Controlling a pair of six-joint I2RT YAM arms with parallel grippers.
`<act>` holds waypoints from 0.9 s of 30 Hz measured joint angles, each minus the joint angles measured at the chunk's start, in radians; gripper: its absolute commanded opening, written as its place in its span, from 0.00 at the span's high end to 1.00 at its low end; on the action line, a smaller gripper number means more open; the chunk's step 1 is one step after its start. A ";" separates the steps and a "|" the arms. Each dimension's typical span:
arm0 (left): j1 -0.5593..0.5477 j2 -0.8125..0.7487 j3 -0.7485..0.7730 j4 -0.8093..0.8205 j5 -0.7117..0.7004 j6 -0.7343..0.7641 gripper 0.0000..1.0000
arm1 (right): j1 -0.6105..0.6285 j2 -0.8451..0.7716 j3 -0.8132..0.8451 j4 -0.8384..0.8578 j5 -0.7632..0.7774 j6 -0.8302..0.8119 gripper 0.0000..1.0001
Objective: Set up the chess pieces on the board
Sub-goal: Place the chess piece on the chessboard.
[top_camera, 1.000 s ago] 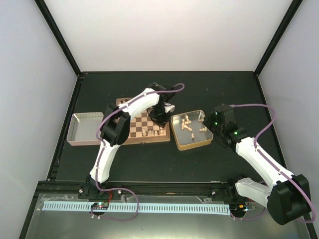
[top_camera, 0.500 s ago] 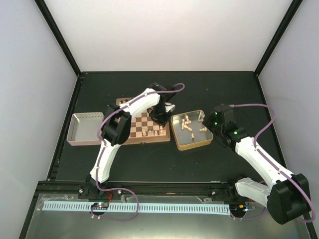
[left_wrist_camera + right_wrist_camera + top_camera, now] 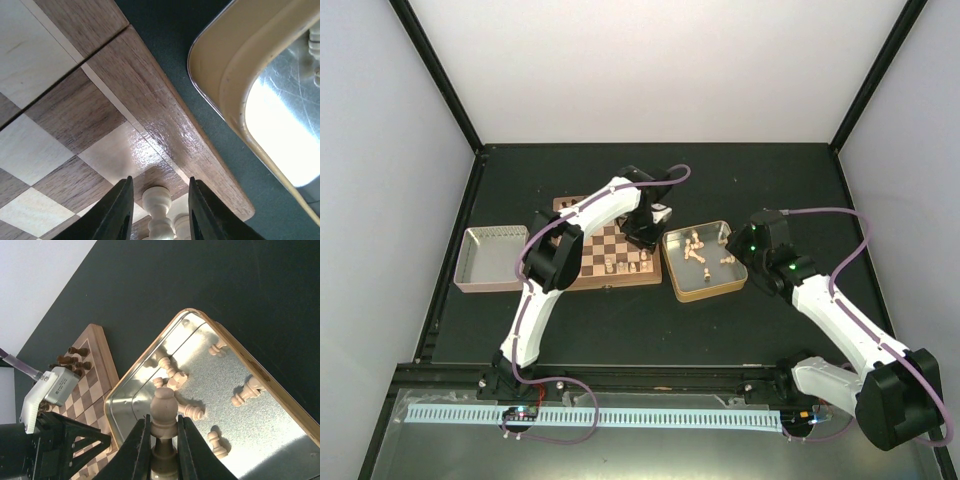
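Note:
My left gripper (image 3: 160, 185) is open low over the near right corner of the board (image 3: 165, 120). A pale chess piece (image 3: 159, 205) stands upright between its fingers with a gap on each side. In the top view this gripper (image 3: 645, 238) hangs at the board's (image 3: 603, 243) right edge. My right gripper (image 3: 163, 420) is shut on a pale round-headed chess piece (image 3: 163, 407), held above the gold-rimmed tin (image 3: 240, 352). Several pale chess pieces (image 3: 245, 392) lie loose in that tin. A few pale pieces (image 3: 620, 266) stand on the board's near row.
Dark chessmen (image 3: 72, 360) stand along the board's far side. The gold-rimmed tin (image 3: 703, 296) sits just right of the board, close to its frame. Left of the board is an empty pale basket (image 3: 490, 258). The dark mat ends at black posts and pale walls.
The left gripper's jaws have parted and let go of the pale piece, which stands on the board. The right arm has not moved.

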 measured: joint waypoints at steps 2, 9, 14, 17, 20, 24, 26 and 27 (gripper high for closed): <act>0.000 -0.002 0.000 0.008 0.000 -0.007 0.63 | 0.000 0.000 0.000 0.003 -0.005 -0.009 0.99; 0.005 -0.113 -0.022 0.089 -0.024 -0.061 0.52 | 0.000 0.003 -0.015 0.085 -0.094 -0.024 0.99; 0.005 -0.372 -0.198 0.270 -0.056 -0.111 0.47 | 0.000 0.079 -0.016 0.179 -0.251 0.075 0.99; 0.005 -0.571 -0.410 0.449 -0.052 -0.134 0.41 | 0.000 0.127 -0.016 0.227 -0.341 0.158 0.99; 0.000 -0.740 -0.655 0.664 0.001 -0.153 0.35 | 0.001 0.144 -0.016 0.274 -0.407 0.226 0.99; -0.007 -0.881 -0.894 0.859 0.082 -0.198 0.33 | 0.007 0.152 -0.003 0.332 -0.468 0.214 0.99; -0.009 -0.923 -0.953 0.915 0.106 -0.240 0.32 | 0.010 0.152 0.018 0.362 -0.495 0.146 0.99; -0.009 -0.940 -0.967 0.933 0.114 -0.258 0.32 | 0.011 0.152 0.026 0.374 -0.504 0.113 0.99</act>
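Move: The piece in my right fingers is roughly 19 cm to the right of my left hand, 3 cm nearer the base and 10 cm higher; the freshly placed pawn stands right between my open left fingers, and the tray's middle is some 14 cm right, 1 cm back and a little lower. From my right hand, the left gripper it goes to meet is about 19 cm left, 3 cm ahead and 10 cm below, with the tray 5 cm left, 2 cm ahead and well below. I lift my left hand off the standing pawn, some 15 cm up, then draw it back over the board, spreading the fingers wider and swinging them from straight down to point forward and right. Meanwhile my right hand keeps its pinch on the piece and carries it about 10 cm left, rising late, rolling and turning counter-clockwise towards the left gripper. ##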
